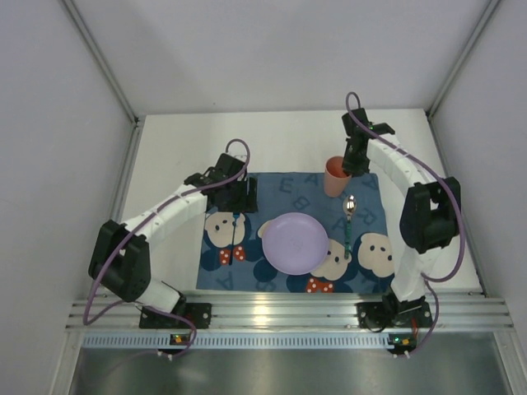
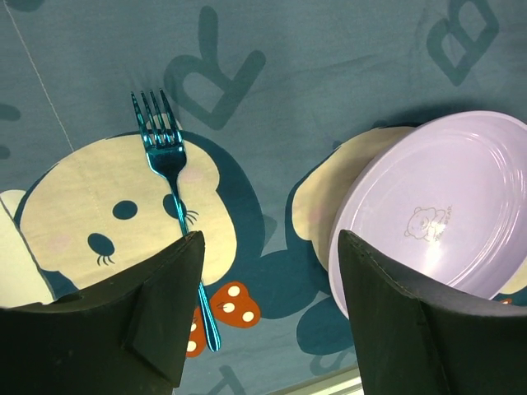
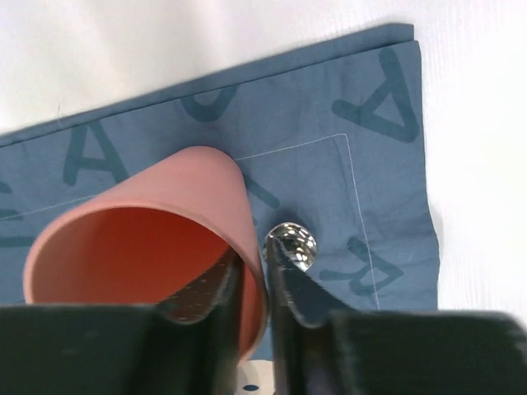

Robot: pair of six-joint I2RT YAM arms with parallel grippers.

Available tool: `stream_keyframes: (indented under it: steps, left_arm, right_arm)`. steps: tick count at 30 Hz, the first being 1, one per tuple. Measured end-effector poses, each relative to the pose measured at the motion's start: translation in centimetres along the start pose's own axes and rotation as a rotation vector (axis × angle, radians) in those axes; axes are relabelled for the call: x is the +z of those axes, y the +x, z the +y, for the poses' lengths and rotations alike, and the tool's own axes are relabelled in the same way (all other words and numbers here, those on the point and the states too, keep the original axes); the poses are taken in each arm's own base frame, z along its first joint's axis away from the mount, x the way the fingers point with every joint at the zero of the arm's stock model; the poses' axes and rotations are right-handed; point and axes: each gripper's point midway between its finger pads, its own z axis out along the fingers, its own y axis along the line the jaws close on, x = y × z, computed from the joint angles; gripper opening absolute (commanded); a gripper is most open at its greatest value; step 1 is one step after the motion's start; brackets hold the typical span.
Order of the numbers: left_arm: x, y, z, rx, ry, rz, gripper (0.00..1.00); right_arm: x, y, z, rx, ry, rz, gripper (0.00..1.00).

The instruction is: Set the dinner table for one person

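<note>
On the white dinner table lies a dark-blue cartoon mat. A lilac plate sits mid-mat and also shows in the left wrist view. A blue fork lies left of it, under my open, empty left gripper, which hovers over the mat. A spoon lies right of the plate; its bowl shows in the right wrist view. My right gripper is shut on the rim of the orange cup, one finger inside, one outside, at the mat's back right.
A ribbed aluminium rail runs along the near edge by the arm bases. White walls enclose the table at left, right and back. Bare white tabletop lies beyond the mat's corner.
</note>
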Motion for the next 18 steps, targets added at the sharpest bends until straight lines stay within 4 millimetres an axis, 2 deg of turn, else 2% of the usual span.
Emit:
stream_keyframes:
  steps: [1,3,5,7,10,11,13,15,18]
  left_arm:
    - [-0.2,0.0,0.0,0.0,0.001,-0.005,0.71]
    - [-0.3,-0.1,0.0,0.0,0.003,-0.011,0.71]
    - [-0.3,-0.1,0.0,0.0,0.003,-0.011,0.71]
    - [-0.3,-0.1,0.0,0.0,0.003,-0.011,0.71]
    - [-0.3,-0.2,0.0,0.001,-0.001,-0.012,0.72]
    - [-0.3,-0.3,0.0,0.001,-0.002,-0.012,0.72]
    - [-0.4,-0.9,0.1,0.002,-0.018,-0.023,0.72]
    - [-0.4,-2.1,-0.1,0.008,-0.031,-0.043,0.74]
    - [-0.8,-4.4,-0.2,0.022,-0.063,-0.089,0.79]
  right_arm:
    - [0.0,0.0,0.0,-0.001,0.001,0.0,0.3]
    - [0.1,0.1,0.0,-0.008,0.002,0.004,0.34]
    - [0.3,0.2,-0.1,-0.013,0.004,0.007,0.45]
    - [0.3,0.2,-0.1,-0.015,0.006,0.01,0.59]
    - [-0.1,-0.1,-0.1,-0.02,0.004,0.008,0.69]
    - [-0.4,-0.3,0.0,-0.021,0.002,0.004,0.79]
    - [-1.1,-1.2,0.3,-0.02,-0.008,-0.017,0.85]
    - [-2.0,-2.0,0.6,-0.024,-0.023,-0.044,0.88]
    - [-4.6,-3.4,0.7,-0.022,-0.053,-0.11,0.9]
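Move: The red cup stands on the mat, its right wall still between the barely parted right fingers; its middle lies about 4 cm left of the right hand, level with it ahead and some 5 cm below. The spoon's middle lies about 12 cm back, straight in line with the hand. The plate is roughly 16 cm back and 16 cm left. Both lie about 10 cm below. From the left hand the cup is some 24 cm right, 10 cm ahead and slightly lower. Open the right gripper almost fully, staying at the cup's right rim, so its wall comes free of the fingers. Then lift the hand about 6 cm, drifting slightly forward and tipping the fingers a little outward, well under 10 degrees, to rise clear above the cup. Late on, bring the empty, open left gripper some 3.5 cm forward and nearly 3 cm up, over the mat. ##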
